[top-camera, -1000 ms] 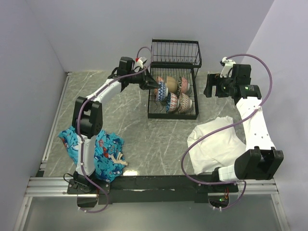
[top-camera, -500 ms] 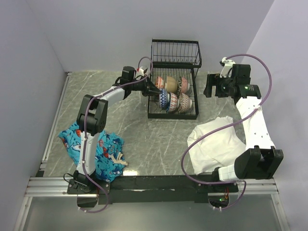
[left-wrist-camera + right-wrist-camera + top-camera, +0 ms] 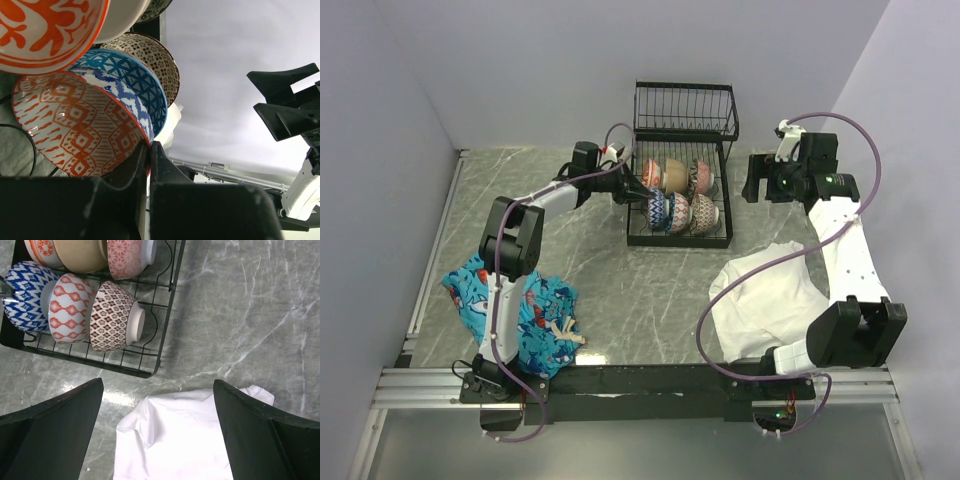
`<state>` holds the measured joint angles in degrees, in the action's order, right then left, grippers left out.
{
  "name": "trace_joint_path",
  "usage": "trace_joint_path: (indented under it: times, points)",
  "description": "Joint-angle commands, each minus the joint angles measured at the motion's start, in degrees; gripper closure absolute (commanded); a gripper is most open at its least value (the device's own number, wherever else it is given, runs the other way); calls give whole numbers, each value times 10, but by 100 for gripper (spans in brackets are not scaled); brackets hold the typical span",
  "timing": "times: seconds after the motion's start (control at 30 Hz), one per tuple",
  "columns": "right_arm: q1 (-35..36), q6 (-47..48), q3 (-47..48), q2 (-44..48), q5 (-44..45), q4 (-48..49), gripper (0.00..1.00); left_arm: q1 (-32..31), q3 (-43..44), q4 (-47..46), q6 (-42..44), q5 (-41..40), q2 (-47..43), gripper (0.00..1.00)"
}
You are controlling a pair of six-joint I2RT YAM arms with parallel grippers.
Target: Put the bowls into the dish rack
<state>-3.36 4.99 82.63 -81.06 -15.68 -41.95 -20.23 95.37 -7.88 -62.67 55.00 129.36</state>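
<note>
The black dish rack (image 3: 712,237) stands at the back middle of the table, with several bowls on edge in two rows. My left gripper (image 3: 640,190) reaches in from the left, shut on the rim of the blue-and-white bowl (image 3: 25,295) at the left end of the front row. Close up, its fingers (image 3: 165,170) pinch that rim, and the bowl's inside (image 3: 75,125) shows a red diamond pattern. Beside it stand a red-diamond bowl (image 3: 67,307) and a brown bowl (image 3: 112,315). My right gripper (image 3: 157,385) hangs open to the right of the rack, holding nothing.
A white cloth (image 3: 765,300) lies on the table under the right arm. A blue patterned cloth (image 3: 515,310) lies at the near left. The rack's raised basket tier (image 3: 685,110) stands behind the bowls. Walls close in at left, back and right.
My left arm has dropped lower and carried the blue-and-white bowl down into the front row of the rack. The right arm has barely moved.
</note>
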Motion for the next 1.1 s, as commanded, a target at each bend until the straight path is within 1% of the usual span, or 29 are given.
trace_joint_path:
  times: [0.0,0.1,0.4,0.5,0.53,0.63,0.73,0.83,0.93,1.0,1.03,1.07]
  points:
    - [4,3,34,-13,-1,7,1,3,-9,8,12,-29,-17,95]
    - [4,2,35,-15,-2,8,1,3,-11,17,15,-36,-17,93]
    - [5,5,27,-10,-1,7,1,1,-12,31,14,-46,-13,79]
    - [5,4,23,-7,-1,7,1,0,-9,31,19,-46,-17,73]
    - [5,4,23,-6,-2,9,1,0,-7,32,22,-46,-20,66]
    - [5,4,22,-5,-3,9,1,0,3,32,33,-46,-27,61]
    - [6,5,26,-6,-4,9,1,1,10,26,44,-46,-38,59]
    - [5,6,32,-7,-3,13,1,3,29,46,68,-47,-45,56]
    - [5,6,38,-9,-4,12,1,14,29,74,98,-52,-61,56]
    - [6,5,40,-10,-6,12,1,26,26,77,123,-48,-80,56]
    - [6,5,42,-12,-10,13,1,29,25,93,136,-40,-89,56]
    - [5,5,43,-13,-12,13,1,33,28,123,182,-37,-103,55]
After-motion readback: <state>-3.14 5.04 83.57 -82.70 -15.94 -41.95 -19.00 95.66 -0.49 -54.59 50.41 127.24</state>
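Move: The blue-and-white bowl is still in the left fingers by its upper rim, mouth to the left; its middle lies roughly 5 cm below the left hand point, 3 cm right and 1 cm back. The pink diamond bowl stands about 8 cm right and 1 cm back, the orange bowl some 8 cm ahead and 1 cm right, both 5 cm lower. For the right hand, the blue-and-white bowl is about 25 cm left, 4 cm ahead and 18 cm below. Lower the left gripper a last 2 cm or so with the blue-and-white bowl at the left end of the near row, and open the fingers to nearly half as you sink, so that they let go of its rim. Then draw back left about 1.5 cm and start to rise, tips swinging slightly, leaving the bowl to the rack. ##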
